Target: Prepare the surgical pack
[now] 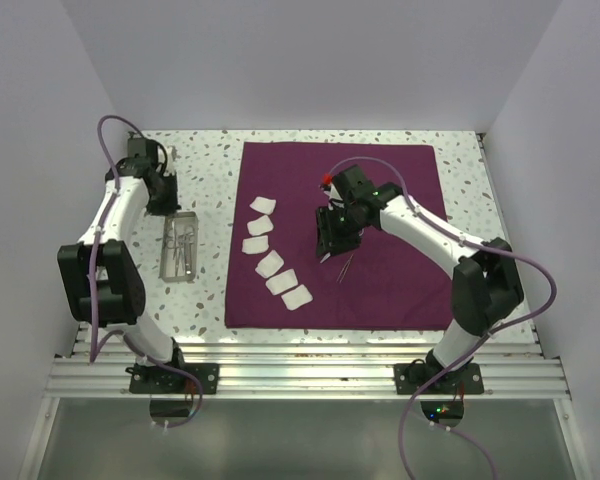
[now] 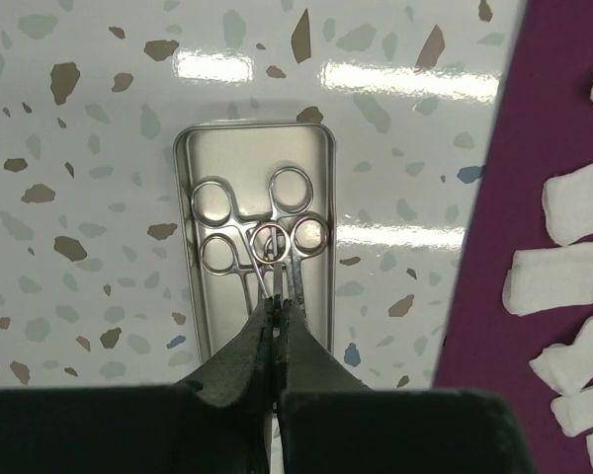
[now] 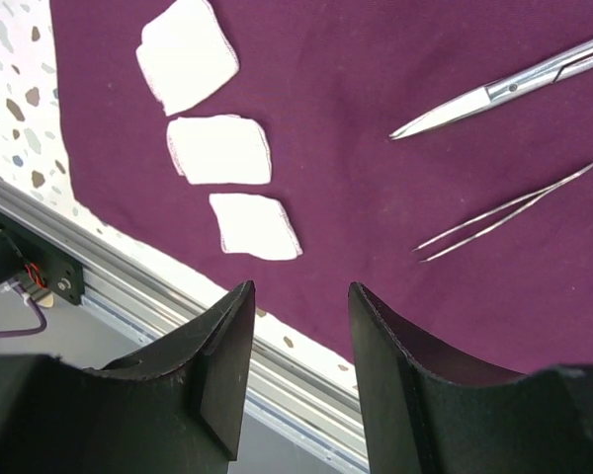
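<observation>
The maroon cloth (image 1: 380, 270) lies flat on the table, with a row of white gauze squares (image 1: 270, 262) on its left part. Left of it stands the small metal tray (image 2: 193, 296), holding ring-handled steel forceps (image 2: 269, 240). My left gripper (image 2: 277, 302) is over the tray, shut on the shank of one forceps. My right gripper (image 3: 298, 306) hangs open and empty above the middle of the cloth. Steel scissors (image 3: 504, 91) and thin tweezers (image 3: 509, 212) lie on the cloth ahead of it, with three gauze squares (image 3: 220, 150) to their left.
The table top (image 1: 210, 180) is speckled white terrazzo with white walls on three sides. An aluminium rail (image 1: 300, 365) runs along the near edge, where both arm bases are bolted. The cloth edge (image 2: 494, 197) lies right of the tray.
</observation>
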Robot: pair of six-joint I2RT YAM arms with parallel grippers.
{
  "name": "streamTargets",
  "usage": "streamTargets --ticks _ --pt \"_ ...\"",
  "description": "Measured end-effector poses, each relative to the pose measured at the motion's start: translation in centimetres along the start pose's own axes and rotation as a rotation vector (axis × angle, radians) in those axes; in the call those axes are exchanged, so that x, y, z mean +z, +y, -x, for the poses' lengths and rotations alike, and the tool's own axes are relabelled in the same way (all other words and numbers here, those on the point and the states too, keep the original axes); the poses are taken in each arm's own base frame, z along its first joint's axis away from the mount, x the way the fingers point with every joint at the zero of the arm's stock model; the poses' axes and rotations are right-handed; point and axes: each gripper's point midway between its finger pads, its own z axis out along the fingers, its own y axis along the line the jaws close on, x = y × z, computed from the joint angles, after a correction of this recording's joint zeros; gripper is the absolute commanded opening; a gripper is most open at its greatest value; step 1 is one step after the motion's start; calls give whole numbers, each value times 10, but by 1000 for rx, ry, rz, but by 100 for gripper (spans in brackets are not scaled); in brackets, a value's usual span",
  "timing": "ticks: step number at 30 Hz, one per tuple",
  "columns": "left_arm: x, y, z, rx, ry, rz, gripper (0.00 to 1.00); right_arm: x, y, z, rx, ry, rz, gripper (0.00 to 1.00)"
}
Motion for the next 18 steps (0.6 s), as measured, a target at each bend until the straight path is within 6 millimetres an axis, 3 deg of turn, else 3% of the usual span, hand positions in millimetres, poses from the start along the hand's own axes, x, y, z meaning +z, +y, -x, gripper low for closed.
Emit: streamTargets --ticks 10,18 --pt "35 7 -31 22 126 15 0 7 -5 -2 11 26 2 47" --pt "49 10 -42 16 178 18 0 10 -4 -4 14 38 9 46"
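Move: My left hand still holds the scissors by the ring end; the steel tray they go to has its middle about 4 cm back, 1 cm left and 12 cm below that hand. The rings of the instruments already in the tray lie practically under the hand, some 1 cm left. The nearest gauze on the purple cloth is about 19 cm right and 3 cm back. From my right hand, the tray is roughly 43 cm left and 6 cm ahead. I lower the scissors towards the tray with my left hand, sinking about 6 cm almost straight down over the instruments already there and slowing towards the end. As the hand sinks I tip the fingers some 10 degrees nearer to vertical, and they stay shut on the scissors. ##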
